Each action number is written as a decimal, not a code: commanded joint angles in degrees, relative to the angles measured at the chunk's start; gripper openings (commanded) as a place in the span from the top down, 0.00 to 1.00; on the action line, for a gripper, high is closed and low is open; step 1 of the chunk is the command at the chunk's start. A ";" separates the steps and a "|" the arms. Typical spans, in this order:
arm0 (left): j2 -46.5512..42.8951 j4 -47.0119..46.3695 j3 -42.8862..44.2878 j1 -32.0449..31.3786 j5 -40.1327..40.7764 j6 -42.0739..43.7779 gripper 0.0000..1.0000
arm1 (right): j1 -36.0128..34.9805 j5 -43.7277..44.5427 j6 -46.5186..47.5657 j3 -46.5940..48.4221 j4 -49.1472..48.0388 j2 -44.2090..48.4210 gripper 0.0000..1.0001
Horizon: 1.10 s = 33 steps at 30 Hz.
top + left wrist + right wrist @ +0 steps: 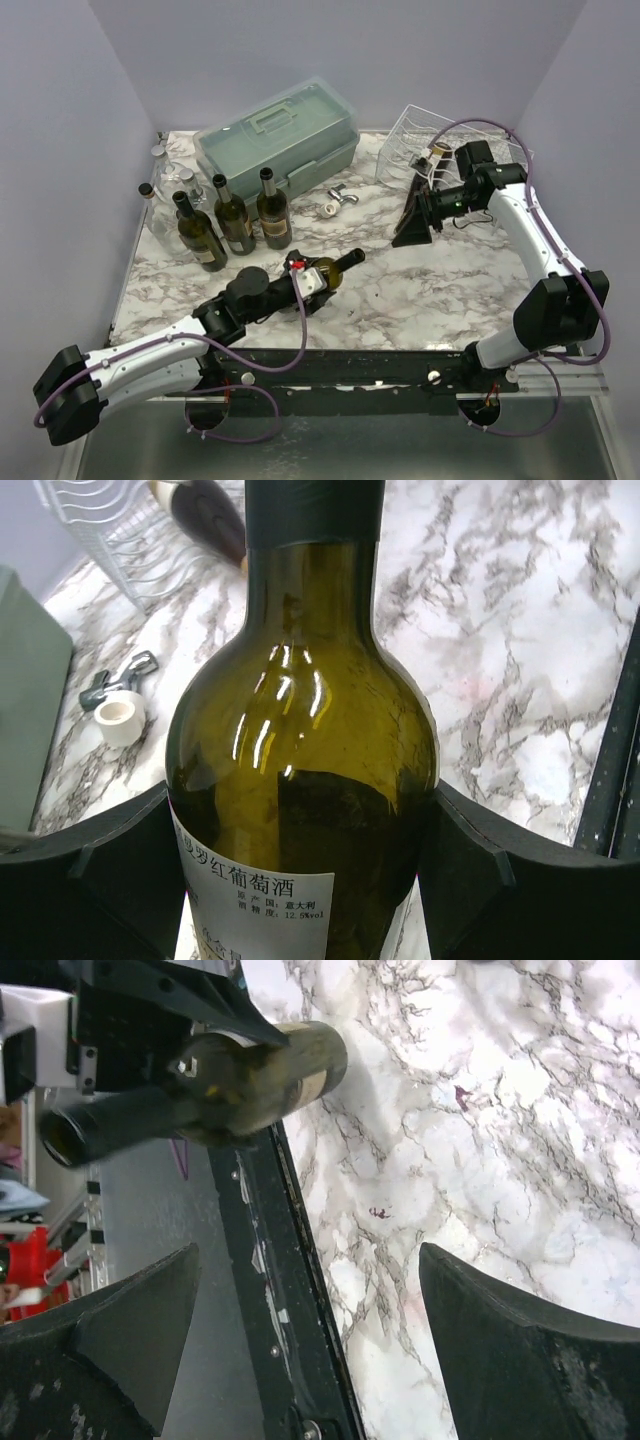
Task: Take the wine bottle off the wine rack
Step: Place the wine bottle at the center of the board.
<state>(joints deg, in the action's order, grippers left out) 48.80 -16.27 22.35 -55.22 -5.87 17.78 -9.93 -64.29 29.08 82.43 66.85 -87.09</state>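
A dark green wine bottle [325, 270] with a white label is tilted low over the front middle of the table, neck pointing right. My left gripper [308, 277] is shut on its body; in the left wrist view the bottle [300, 730] fills the gap between both fingers [90, 880]. The white wire wine rack [440, 135] stands at the back right, well away from the bottle. My right gripper [410, 225] hangs open in front of the rack with nothing in it. In the right wrist view its fingers [520, 1350] are spread wide and the held bottle [240, 1075] shows at top left.
A pale green toolbox [275, 140] stands at the back centre. Three dark bottles [233, 215] stand upright at the left, with clear glass ones [160, 190] behind them. A white stopper [329, 208] and a small metal piece [346, 194] lie mid-table. A dark object [205, 515] lies by the rack.
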 commanded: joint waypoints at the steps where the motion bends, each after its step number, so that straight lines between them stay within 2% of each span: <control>1: -6.01 -9.84 -1.60 2.83 3.10 -7.17 1.00 | 2.39 -5.63 0.31 -4.81 -5.23 2.16 0.06; 8: -14.10 -15.18 -7.60 9.84 6.17 -14.17 1.00 | 3.48 -7.03 0.95 -10.99 -9.43 3.00 0.06; 14: -20.36 -23.28 -14.37 13.31 16.00 -15.48 1.00 | 4.63 -8.77 1.64 -16.70 -13.95 1.90 0.06; 17: -21.16 -28.34 -17.30 13.89 21.71 -15.80 1.00 | 5.35 -8.84 4.74 -17.05 -11.75 -0.34 0.06; 22: -18.14 -37.10 -20.03 14.94 28.26 -15.46 1.00 | 5.90 -10.02 9.46 -16.95 -7.14 -2.56 0.06; 33: -5.12 -57.53 -24.30 17.81 34.65 -14.74 1.00 | 6.25 -10.05 9.68 -17.83 -7.26 -1.26 0.05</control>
<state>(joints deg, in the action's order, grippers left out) 40.45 -55.40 0.49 -38.68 24.84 3.09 -4.25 -72.31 37.19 65.47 58.65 -89.36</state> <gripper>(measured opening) 0.752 0.944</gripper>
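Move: The left hand already holds the wine bottle by its body, neck leaning to the right. The open spot for it lies about 9 cm ahead, 17 cm left and 19 cm below. Behind that spot stand the right wine bottle, some 22 cm ahead and 12 cm left of the hand, and the middle one, 20 ahead and 20 left; the left wine bottle is 13 ahead and 27 left. The gold-necked bottle on the rack lies roughly 24 cm ahead, 7 right and 17 below the empty right hand. Keeping its grip around the wine bottle's body, the left hand carries the bottle some 16 cm left and 8 cm forward towards the open spot in front of the standing bottles, rising only slightly. The wrist turns about 45 degrees counter-clockwise while rolling its left side down about 30, bringing the neck up. The empty right hand, fingers still wide open, sinks about 6.5 cm in front of the rack. ##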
